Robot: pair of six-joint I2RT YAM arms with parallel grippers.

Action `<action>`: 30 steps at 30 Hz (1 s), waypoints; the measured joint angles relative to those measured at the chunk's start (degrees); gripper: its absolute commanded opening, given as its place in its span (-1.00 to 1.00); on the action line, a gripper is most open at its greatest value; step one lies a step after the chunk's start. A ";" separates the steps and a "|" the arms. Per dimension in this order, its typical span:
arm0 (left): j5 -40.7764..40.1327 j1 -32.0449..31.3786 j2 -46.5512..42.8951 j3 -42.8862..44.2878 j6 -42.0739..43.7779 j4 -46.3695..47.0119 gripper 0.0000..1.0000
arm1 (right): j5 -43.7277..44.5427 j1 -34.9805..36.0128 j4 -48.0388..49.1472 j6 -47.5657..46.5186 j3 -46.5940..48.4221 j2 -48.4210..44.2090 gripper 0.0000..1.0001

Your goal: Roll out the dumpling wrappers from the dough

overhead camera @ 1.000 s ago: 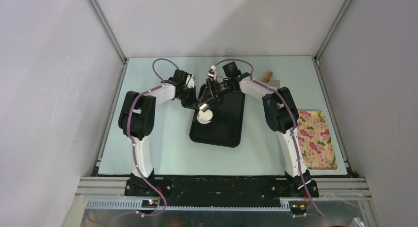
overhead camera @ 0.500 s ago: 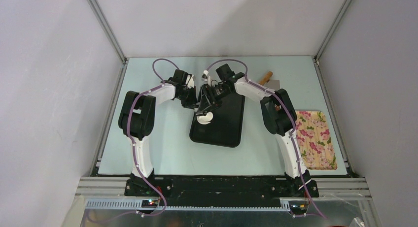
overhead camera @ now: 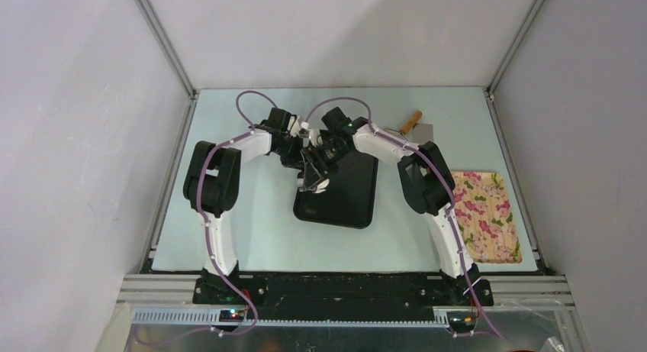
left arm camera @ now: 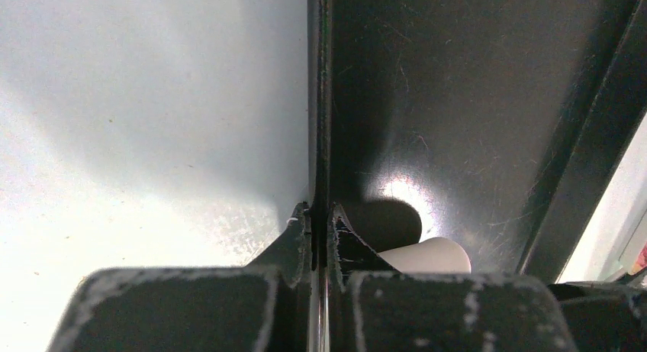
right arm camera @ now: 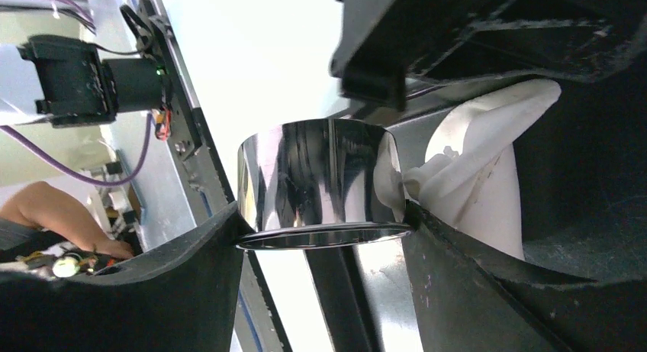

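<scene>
A black tray [overhead camera: 347, 203] lies in the middle of the table. My left gripper [left arm camera: 319, 214] is shut on the tray's left rim [left arm camera: 320, 100], one finger on each side of it. The white dough [left arm camera: 427, 254] lies inside the tray just right of that grip. My right gripper [right arm camera: 324, 230] is shut on a round steel cup [right arm camera: 317, 176], rim toward the camera, with the crumpled dough [right arm camera: 481, 161] pressed against the cup's right side and the right finger. From above, the right gripper [overhead camera: 313, 172] covers most of the dough [overhead camera: 318, 186] at the tray's left side.
A wooden-handled tool [overhead camera: 412, 121] lies at the back right of the table. A floral cloth [overhead camera: 488, 214] lies along the right edge. Both arms crowd together over the tray's far left corner.
The right arm has moved toward the front and down with the steel cup, from above the tray's far end onto the dough. The left arm has stayed put on the rim.
</scene>
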 measured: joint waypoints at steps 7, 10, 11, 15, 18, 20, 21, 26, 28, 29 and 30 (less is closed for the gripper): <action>0.00 0.00 0.00 0.00 0.00 0.00 -1.00 | 2.19 1.92 -2.82 -5.66 0.00 -1.31 -1.00; 0.00 0.00 0.00 0.00 0.00 0.00 -1.00 | 3.17 2.73 -4.42 -8.37 -0.02 -2.64 -1.00; 0.02 0.00 0.00 0.00 0.00 0.00 -1.00 | 3.41 2.99 -5.01 -9.27 -0.02 -3.21 -1.00; 0.02 0.00 0.00 0.00 0.00 0.00 -1.00 | 3.91 4.07 -7.34 -12.55 0.00 -4.74 -1.00; 0.02 0.00 0.00 0.00 0.00 0.02 -1.00 | 3.98 4.46 -9.86 -14.60 0.59 -4.94 -1.00; 0.02 0.00 0.00 0.00 0.00 0.02 -1.00 | 4.07 4.37 -11.78 -15.67 1.38 -4.96 -1.00; 0.02 0.00 0.00 0.00 0.00 0.02 -1.00 | 4.31 4.13 -12.66 -16.37 1.90 -5.07 -1.00; 0.02 0.00 0.00 0.00 0.00 0.02 -1.00 | 8.92 1.46 -15.87 -21.16 1.36 -8.92 -1.00; 0.04 0.00 0.00 0.00 0.00 0.04 -1.00 | 12.39 0.50 -16.52 -24.00 -1.53 -12.81 -1.00; 0.07 0.00 0.00 0.00 0.00 0.04 -0.99 | 14.23 0.31 -16.76 -25.22 -3.13 -14.69 -1.00; 0.07 0.00 0.00 0.00 0.00 0.04 -0.99 | 16.02 -0.07 -16.98 -26.29 -4.85 -16.44 -1.00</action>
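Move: The cutter in the right gripper hangs low over the tray's left side, with the dough about 4 cm to the gripper's right, 3 cm ahead and some 8 cm below. The left gripper's tips are roughly 6 cm ahead and 1 cm right, 6 cm lower; the tray's middle is about 8 cm right, 4 cm ahead and 8 cm down. From the left gripper, the dough is about 3 cm back, 3 cm right and 1 cm below. Draw the right gripper back about 4 cm, keeping its grip on the metal ring cutter and easing upward, so the cutter comes free of the folded dough. Then sweep right some 8 cm over the tray, rising to about 5 cm above the start and rolling the wrist some 20 degrees. Keep the left gripper still, pinching the tray's left rim. ##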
